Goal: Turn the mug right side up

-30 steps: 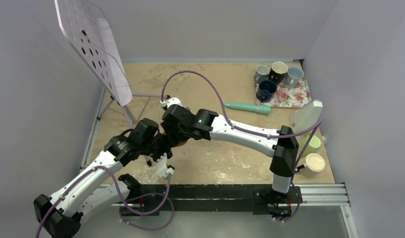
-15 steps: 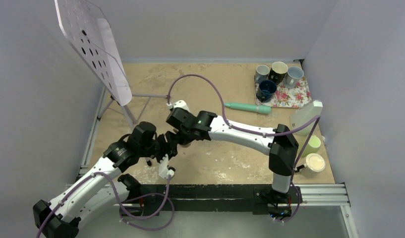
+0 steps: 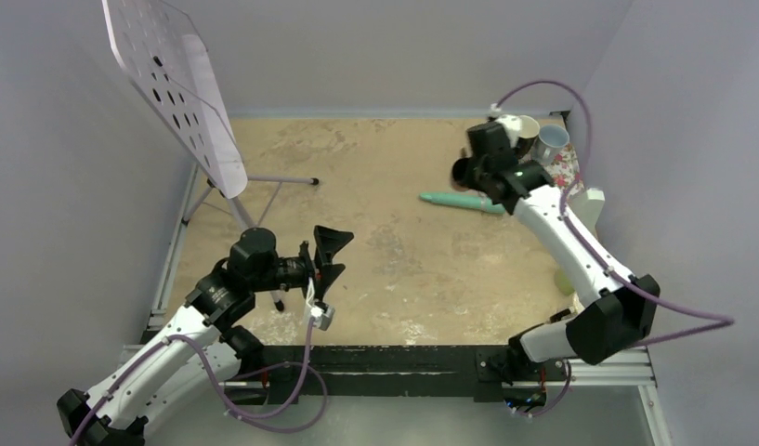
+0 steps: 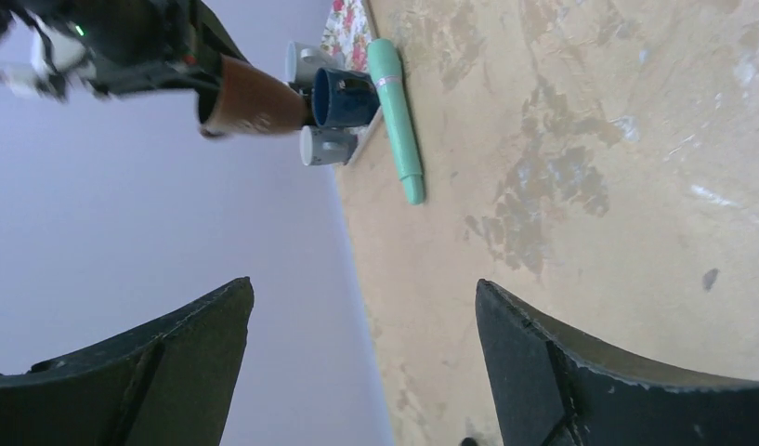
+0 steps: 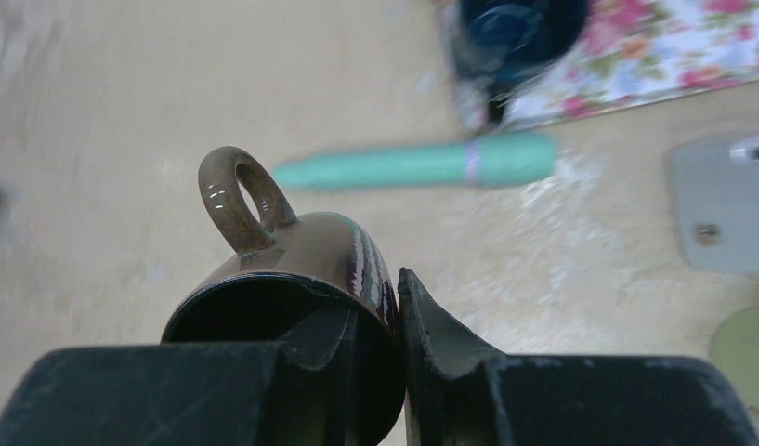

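Observation:
A glossy brown mug (image 5: 292,260) hangs in the air, gripped by its rim. My right gripper (image 5: 380,297) is shut on it, one finger inside the mouth and one outside against the wall; the handle points away from the gripper. In the top view the right gripper (image 3: 475,167) holds the mug (image 3: 462,172) at the back right, its dark mouth showing from above. The left wrist view shows the mug (image 4: 255,98) just above a blue mug (image 4: 343,98). My left gripper (image 3: 331,257) stands open and empty near the front left, nothing between its fingers (image 4: 524,353).
A teal cylinder (image 3: 464,201) lies on the table beside the floral mat (image 3: 566,177), which carries other mugs (image 3: 550,141). A white perforated board on a tripod (image 3: 176,88) stands at the back left. A white container (image 3: 594,203) sits by the right wall.
My right arm has swung from the table's middle to the back right with the mug in its grip. The left gripper has opened, let go and risen a little.

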Tool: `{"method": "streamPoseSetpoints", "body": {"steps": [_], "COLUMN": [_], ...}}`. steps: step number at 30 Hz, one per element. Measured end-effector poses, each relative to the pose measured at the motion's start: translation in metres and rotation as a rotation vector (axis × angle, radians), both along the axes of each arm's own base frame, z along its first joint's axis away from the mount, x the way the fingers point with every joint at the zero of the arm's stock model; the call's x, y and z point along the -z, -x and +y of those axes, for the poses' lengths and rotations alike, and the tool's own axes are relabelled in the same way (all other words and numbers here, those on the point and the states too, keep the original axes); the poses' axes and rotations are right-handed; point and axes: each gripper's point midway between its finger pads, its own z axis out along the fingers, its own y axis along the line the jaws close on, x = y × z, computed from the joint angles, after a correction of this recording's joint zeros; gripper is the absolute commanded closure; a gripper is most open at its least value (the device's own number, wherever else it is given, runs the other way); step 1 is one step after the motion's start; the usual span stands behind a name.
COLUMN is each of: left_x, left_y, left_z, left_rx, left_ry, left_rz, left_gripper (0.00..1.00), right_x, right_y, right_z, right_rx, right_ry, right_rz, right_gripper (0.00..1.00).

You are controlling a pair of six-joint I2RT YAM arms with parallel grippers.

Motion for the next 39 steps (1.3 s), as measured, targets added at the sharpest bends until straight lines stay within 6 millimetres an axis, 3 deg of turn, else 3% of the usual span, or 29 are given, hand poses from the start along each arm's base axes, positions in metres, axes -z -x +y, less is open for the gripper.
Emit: {"method": "streamPoseSetpoints", "body": {"steps": [4,7,13,17,22,32,37,39], "left_x": [0.012,0.019,0.029,0.035,0.036,0.037,0.036,0.036], "left_y": [0.002,0.003,0.002,0.0,-0.005,-0.008,-0.009,-0.009], "left_z": [0.001,0.002,0.005,0.007,0.007,0.007,0.007,0.007], "left_rx": [-0.022,-0.038,-0.075,-0.092,-0.114,-0.122,-0.128,-0.13], "left_ry": [0.013,0.019,0.028,0.025,0.029,0.039,0.039,0.039], "left_rz": [0.079,0.124,0.17,0.191,0.196,0.189,0.185,0.185], "left_gripper": [0.07,0.08,0.08,0.08,0.08,0.08,0.08,0.08], "right_x": [-0.019,-0.017,0.03,0.072,0.104,0.14,0.153,0.157], "right_y": [-0.033,-0.049,-0.077,-0.092,-0.103,-0.125,-0.126,-0.126], "right_z": [-0.104,-0.173,-0.23,-0.249,-0.253,-0.249,-0.25,-0.25], "right_rx": [0.287,0.468,0.598,0.639,0.647,0.623,0.625,0.624], "right_ry": [-0.045,-0.038,-0.038,-0.046,-0.046,-0.068,-0.069,-0.068], "right_rz": [-0.112,-0.147,-0.068,0.019,0.084,0.147,0.177,0.191], "right_gripper": [1.0,1.0,1.0,1.0,1.0,1.0,1.0,0.92]}}
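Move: The right hand already holds the brown mug by its wall; the free spot on the flowered tray that it is taken to lies about 14 cm ahead, 23 cm to the right and some 22 cm below. The blue mug stands some 9 cm left of that spot, the black mug about 12 cm beyond it, the light-blue mug 10 cm beyond and 10 cm to its right. The teal bottle lies 6 cm ahead of the hand, 2 cm to its right. From the left hand the spot is about 31 cm ahead, 62 cm right and 22 cm down. Keeping its pinch on the brown mug's wall, the right hand sweeps about 25 cm to the right and some 13 cm forward towards the bare patch beside the blue mug, turning roughly 35 degrees clockwise and rising a couple of centimetres at first. As the sideways swing dies out it sinks to about 15 cm below its starting height, its fingers tipping farther down to bring the mug down short of the light-blue mug, while the empty left hand drops a little with its fingers still wide open and its wrist rolling slightly. ##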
